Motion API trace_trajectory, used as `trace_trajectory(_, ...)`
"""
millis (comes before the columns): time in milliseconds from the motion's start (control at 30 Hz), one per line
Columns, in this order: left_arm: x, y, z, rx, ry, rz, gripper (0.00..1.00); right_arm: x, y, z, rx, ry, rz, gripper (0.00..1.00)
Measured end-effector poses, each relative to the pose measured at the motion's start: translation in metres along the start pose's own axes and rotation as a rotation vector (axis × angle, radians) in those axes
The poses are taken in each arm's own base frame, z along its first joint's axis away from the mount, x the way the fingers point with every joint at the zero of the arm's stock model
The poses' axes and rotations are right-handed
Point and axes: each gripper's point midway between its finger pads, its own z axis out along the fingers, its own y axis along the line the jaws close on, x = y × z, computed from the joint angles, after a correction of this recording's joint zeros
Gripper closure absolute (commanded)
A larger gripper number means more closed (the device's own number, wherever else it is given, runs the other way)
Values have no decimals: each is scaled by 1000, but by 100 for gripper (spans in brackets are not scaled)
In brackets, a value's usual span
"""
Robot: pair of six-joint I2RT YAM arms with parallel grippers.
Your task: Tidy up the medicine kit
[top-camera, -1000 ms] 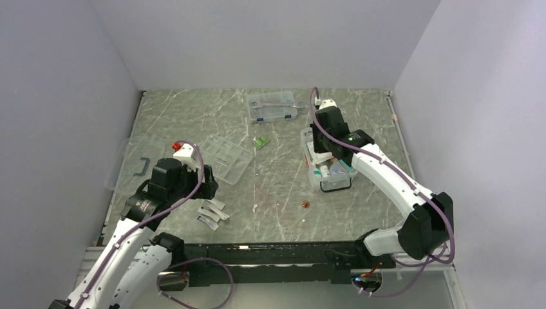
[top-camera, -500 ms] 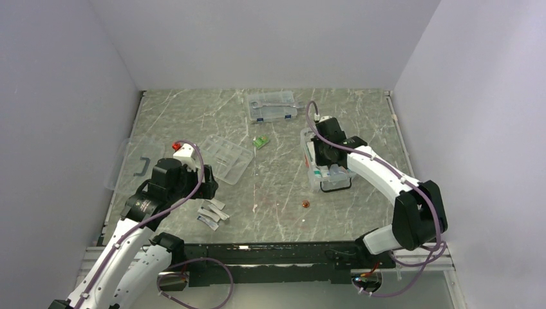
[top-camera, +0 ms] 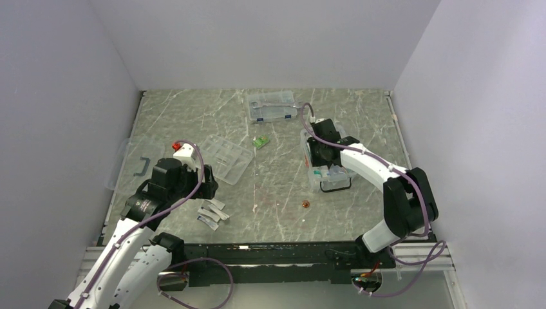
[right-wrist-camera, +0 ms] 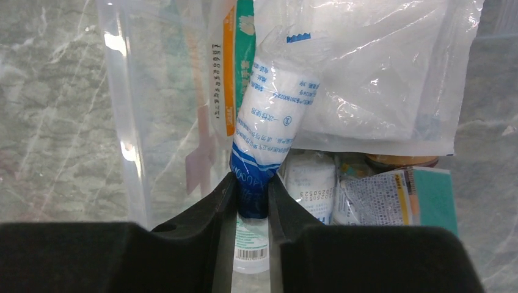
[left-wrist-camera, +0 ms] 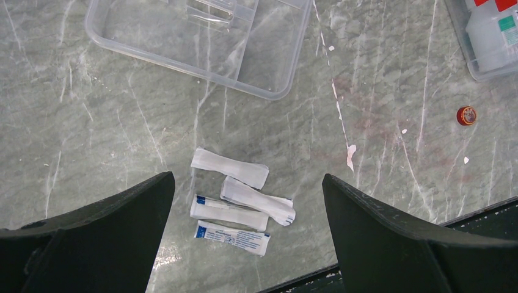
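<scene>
The medicine kit box [top-camera: 315, 184] stands right of centre, clear-walled [right-wrist-camera: 122, 110] and packed with packets and small bottles. My right gripper [top-camera: 320, 154] [right-wrist-camera: 251, 195] reaches into it, starting to open at the blue end of a white bandage roll [right-wrist-camera: 272, 110] that leans on a clear bag. My left gripper [top-camera: 205, 188] [left-wrist-camera: 247, 177] hangs wide open above several white sachets [top-camera: 212, 214] [left-wrist-camera: 235, 207] lying flat near the front edge, touching none. Beyond them lies the clear divided tray [top-camera: 225, 156] [left-wrist-camera: 201, 36]. The black-handled lid [top-camera: 132, 164] rests at the far left.
A flat clear case with blue latches and metal tools [top-camera: 272, 106] sits at the back. A small green packet [top-camera: 260, 142] lies between tray and box. A red cap [top-camera: 305, 204] [left-wrist-camera: 466, 115] lies in front of the box. Walls close three sides.
My right arm has swung lower into the kit box with the bandage roll. The left arm has not moved.
</scene>
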Motion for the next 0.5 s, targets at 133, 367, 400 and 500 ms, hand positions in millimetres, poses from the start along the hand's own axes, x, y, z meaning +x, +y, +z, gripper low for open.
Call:
trace_trajectory(133,0,0,0,0,0,0,1,1,-1,3,5,7,1,65)
trace_trajectory(367,1,0,1,-2,9,0,1,0,-6,3,31,3,5,55)
trace_trajectory(400,1,0,2,-2,9,0,1,-1,-7,2,36,2,5,54)
trace_trajectory(500,2,0,2,-3,13,0,1,-6,-8,-1,46,-3,8,50)
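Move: The right hand holds the near end of the blue-and-white bandage roll inside the clear box. The box's middle lies about 2 cm ahead, 3 cm right and 3 cm below, and the roll's middle about 4 cm ahead and 1 cm right. The gauze pack is roughly 6 cm ahead and 5 cm right; the green-labelled bottle is some 3 cm behind, straight back. From the idle left hand the box lies about 13 cm ahead and 35 cm right. Staying almost in place low in the box, the right hand spreads its already parting fingers from about a fifth to nearly half open and lets go of the bandage roll. It sinks under half a centimetre, then eases roughly 1 cm right and forward and just starts to rise, the wrist hardly turning. ##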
